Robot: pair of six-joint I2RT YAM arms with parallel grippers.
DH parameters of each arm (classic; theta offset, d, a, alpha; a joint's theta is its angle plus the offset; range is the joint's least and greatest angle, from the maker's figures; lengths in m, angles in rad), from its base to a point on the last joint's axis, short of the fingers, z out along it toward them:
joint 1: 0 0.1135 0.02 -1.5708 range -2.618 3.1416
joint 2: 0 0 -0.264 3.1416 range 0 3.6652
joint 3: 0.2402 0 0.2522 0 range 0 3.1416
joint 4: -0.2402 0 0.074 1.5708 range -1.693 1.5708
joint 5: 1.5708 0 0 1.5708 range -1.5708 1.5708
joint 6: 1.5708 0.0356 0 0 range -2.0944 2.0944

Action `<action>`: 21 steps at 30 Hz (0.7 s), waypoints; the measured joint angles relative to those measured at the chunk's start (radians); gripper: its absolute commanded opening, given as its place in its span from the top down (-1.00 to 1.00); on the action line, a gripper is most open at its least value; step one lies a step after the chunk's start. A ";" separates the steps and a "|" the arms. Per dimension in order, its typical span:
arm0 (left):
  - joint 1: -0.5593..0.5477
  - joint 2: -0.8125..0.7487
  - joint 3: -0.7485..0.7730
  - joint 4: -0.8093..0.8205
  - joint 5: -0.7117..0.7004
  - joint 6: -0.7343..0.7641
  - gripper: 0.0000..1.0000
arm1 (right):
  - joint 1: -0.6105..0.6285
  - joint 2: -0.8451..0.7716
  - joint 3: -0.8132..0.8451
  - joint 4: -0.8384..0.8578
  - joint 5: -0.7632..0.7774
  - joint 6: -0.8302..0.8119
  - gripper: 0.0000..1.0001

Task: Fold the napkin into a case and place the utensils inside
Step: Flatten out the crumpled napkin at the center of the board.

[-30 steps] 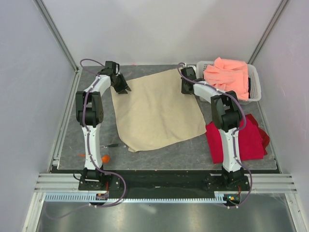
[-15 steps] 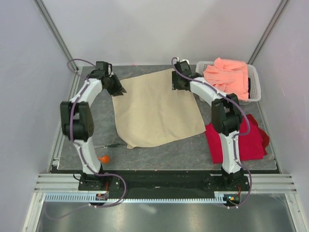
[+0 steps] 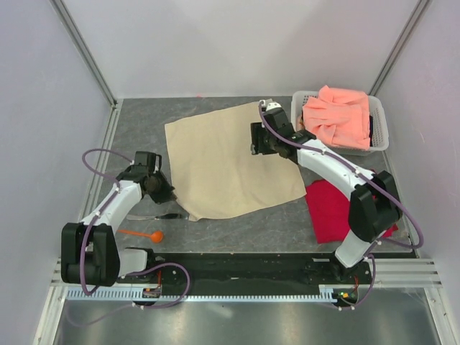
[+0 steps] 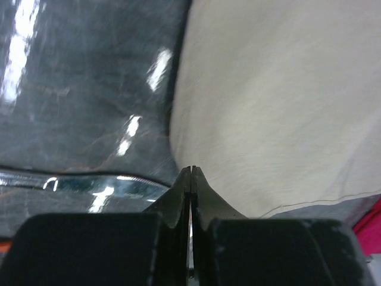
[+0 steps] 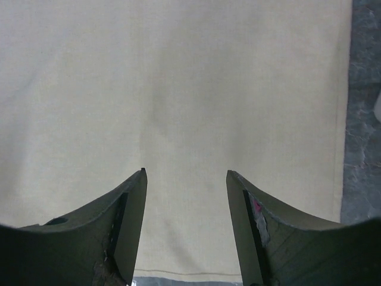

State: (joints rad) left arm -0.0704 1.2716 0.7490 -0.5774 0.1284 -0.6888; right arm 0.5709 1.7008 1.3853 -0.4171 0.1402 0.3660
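Observation:
The beige napkin [image 3: 226, 162] lies flat and unfolded on the middle of the table, also in the left wrist view [image 4: 280, 101] and the right wrist view [image 5: 178, 89]. My left gripper [image 3: 167, 194] is shut and empty, its tip [image 4: 190, 170] at the napkin's near left edge. My right gripper [image 3: 253, 140] is open and empty, well above the napkin's far right part [image 5: 184, 173]. The orange spoon [image 3: 144, 234] lies near the left arm's base. The thin dark utensil [image 3: 165, 215] lies by the napkin's near left corner.
A white basket [image 3: 381, 126] at the far right holds a salmon-pink cloth [image 3: 338, 115]. A red cloth [image 3: 334, 208] lies beside the napkin, under the right arm. Grey walls and metal rails close in the table.
My left arm has swung from the napkin's far left corner back to its near left edge. My right gripper has shifted slightly nearer, over the cloth. The napkin's far edge has settled flat.

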 measured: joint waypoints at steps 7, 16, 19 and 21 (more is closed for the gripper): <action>-0.030 -0.005 -0.096 0.016 -0.027 -0.047 0.96 | -0.012 -0.109 -0.124 0.019 0.016 0.001 -0.30; -0.056 0.079 -0.096 0.029 -0.070 -0.078 0.96 | -0.012 -0.120 -0.193 0.043 0.020 0.001 -0.30; -0.058 0.081 -0.101 0.026 -0.074 -0.093 0.96 | -0.012 -0.120 -0.196 0.049 0.020 0.001 -0.31; -0.061 0.075 -0.111 0.023 -0.072 -0.109 0.96 | -0.012 -0.121 -0.196 0.056 0.021 0.001 -0.31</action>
State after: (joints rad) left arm -0.1314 1.3468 0.6384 -0.5541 0.0559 -0.7982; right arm 0.5591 1.5803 1.1889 -0.3611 0.1616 0.3668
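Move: The napkin's near-left corner is about 6 cm back and 5 cm right of my left hand and 5 cm below it, with the side edge running almost beneath my shut fingertips. The knife's middle sits some 6 cm back and 4 cm left, and the orange utensil about 13 cm back and 8 cm left, both on the board. My right hand hangs over the napkin, its middle about 16 cm below and 4 cm left. I bring my left hand down about 5 cm and draw it back roughly 4 cm, fingers still shut, tipping them some 10 degrees nearer vertical, to just outside the napkin's edge near the corner, close by the knife; whether the tips touch can't be seen. My right hand, fingers kept open, eases back and to the right about 3 cm each and sinks 2 cm, still above the napkin. ##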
